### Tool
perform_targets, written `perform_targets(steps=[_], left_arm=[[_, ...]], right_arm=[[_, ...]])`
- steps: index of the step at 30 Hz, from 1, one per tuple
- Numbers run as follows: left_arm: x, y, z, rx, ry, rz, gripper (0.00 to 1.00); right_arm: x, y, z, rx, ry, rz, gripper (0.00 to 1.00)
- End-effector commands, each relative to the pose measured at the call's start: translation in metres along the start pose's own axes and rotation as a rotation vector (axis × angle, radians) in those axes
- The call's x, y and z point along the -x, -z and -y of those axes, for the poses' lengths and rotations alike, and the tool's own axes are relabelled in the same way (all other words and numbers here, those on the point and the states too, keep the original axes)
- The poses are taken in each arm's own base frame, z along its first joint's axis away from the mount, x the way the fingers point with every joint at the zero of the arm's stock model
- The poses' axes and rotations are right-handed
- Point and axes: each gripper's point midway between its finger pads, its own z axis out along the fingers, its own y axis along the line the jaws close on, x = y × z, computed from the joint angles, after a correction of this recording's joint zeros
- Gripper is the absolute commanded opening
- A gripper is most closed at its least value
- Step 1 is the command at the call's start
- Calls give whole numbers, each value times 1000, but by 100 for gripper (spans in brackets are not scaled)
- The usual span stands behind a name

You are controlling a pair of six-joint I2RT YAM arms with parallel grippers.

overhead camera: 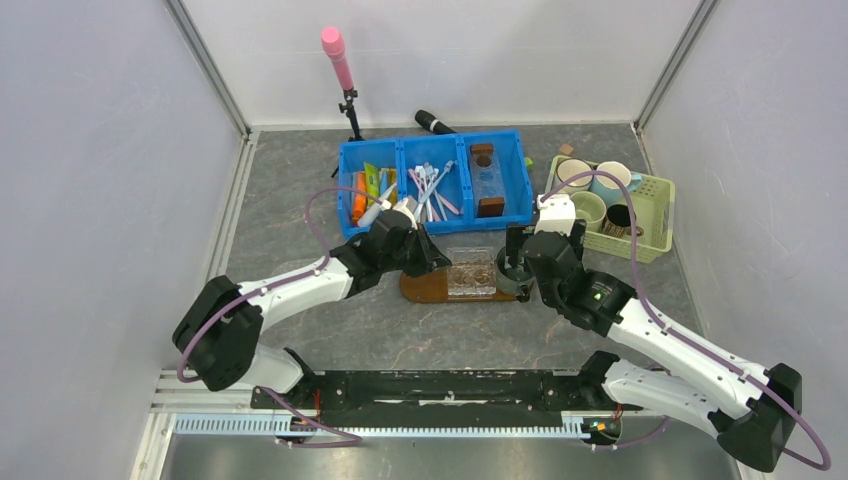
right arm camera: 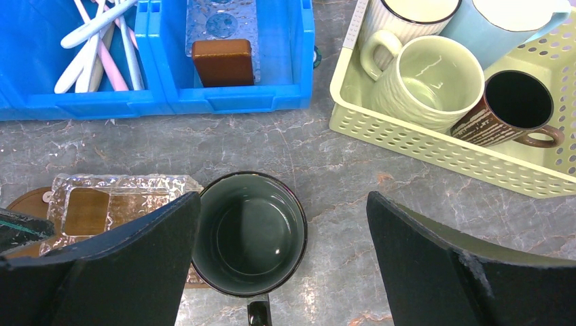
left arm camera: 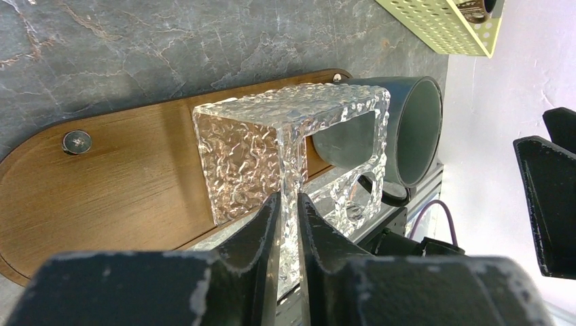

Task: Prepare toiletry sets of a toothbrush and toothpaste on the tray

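Note:
The dark brown oval tray (overhead camera: 420,288) lies mid-table, also in the left wrist view (left arm camera: 122,170). A clear textured holder (overhead camera: 470,272) stands on it. My left gripper (overhead camera: 440,262) is shut on that holder's near wall (left arm camera: 290,204). A dark green mug (right arm camera: 248,234) stands at the tray's right end. My right gripper (right arm camera: 283,204) hangs open over it, one finger on each side, touching nothing. Toothbrushes (overhead camera: 430,188), one light blue (right arm camera: 128,47), lie in the blue bin's middle compartment. A green toothpaste tube (overhead camera: 372,180) lies in the left compartment. I cannot make out the white tube.
The blue bin (overhead camera: 520,215) stands behind the tray; its right compartment holds another clear holder (right arm camera: 221,20) and a brown block (right arm camera: 223,62). A pale green basket (overhead camera: 655,240) of mugs stands at the right. A pink microphone on a stand (overhead camera: 338,60) is at the back.

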Motion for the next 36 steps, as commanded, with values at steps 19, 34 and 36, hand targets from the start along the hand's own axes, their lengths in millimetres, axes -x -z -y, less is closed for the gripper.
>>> perform_targets(steps=[19,34,36], left_arm=[[2,-6,19,-52,3,10,24],[46,44,-3,103,-84,220,87],[62,62,-5,138,-122,274,98]], right_arm=[[22,6,-3,23,-43,45,98],[32,9,0,17,-37,68,98],[38,9,0,15,-28,78,98]])
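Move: The clear holder stands on the wooden board, its upper near-left edge between the left fingertips; its middle is about 6 cm right, 2 cm back and 5 cm below the hand. The gray mug stands 14 cm right, 2 cm back; the toothbrushes lie some 14 cm ahead, 2 cm left. From the right hand the holder is roughly 13 cm left, 3 cm back and 13 cm below. The left fingers spread wide around the clear holder's edge and back off about 3 cm left and up. ##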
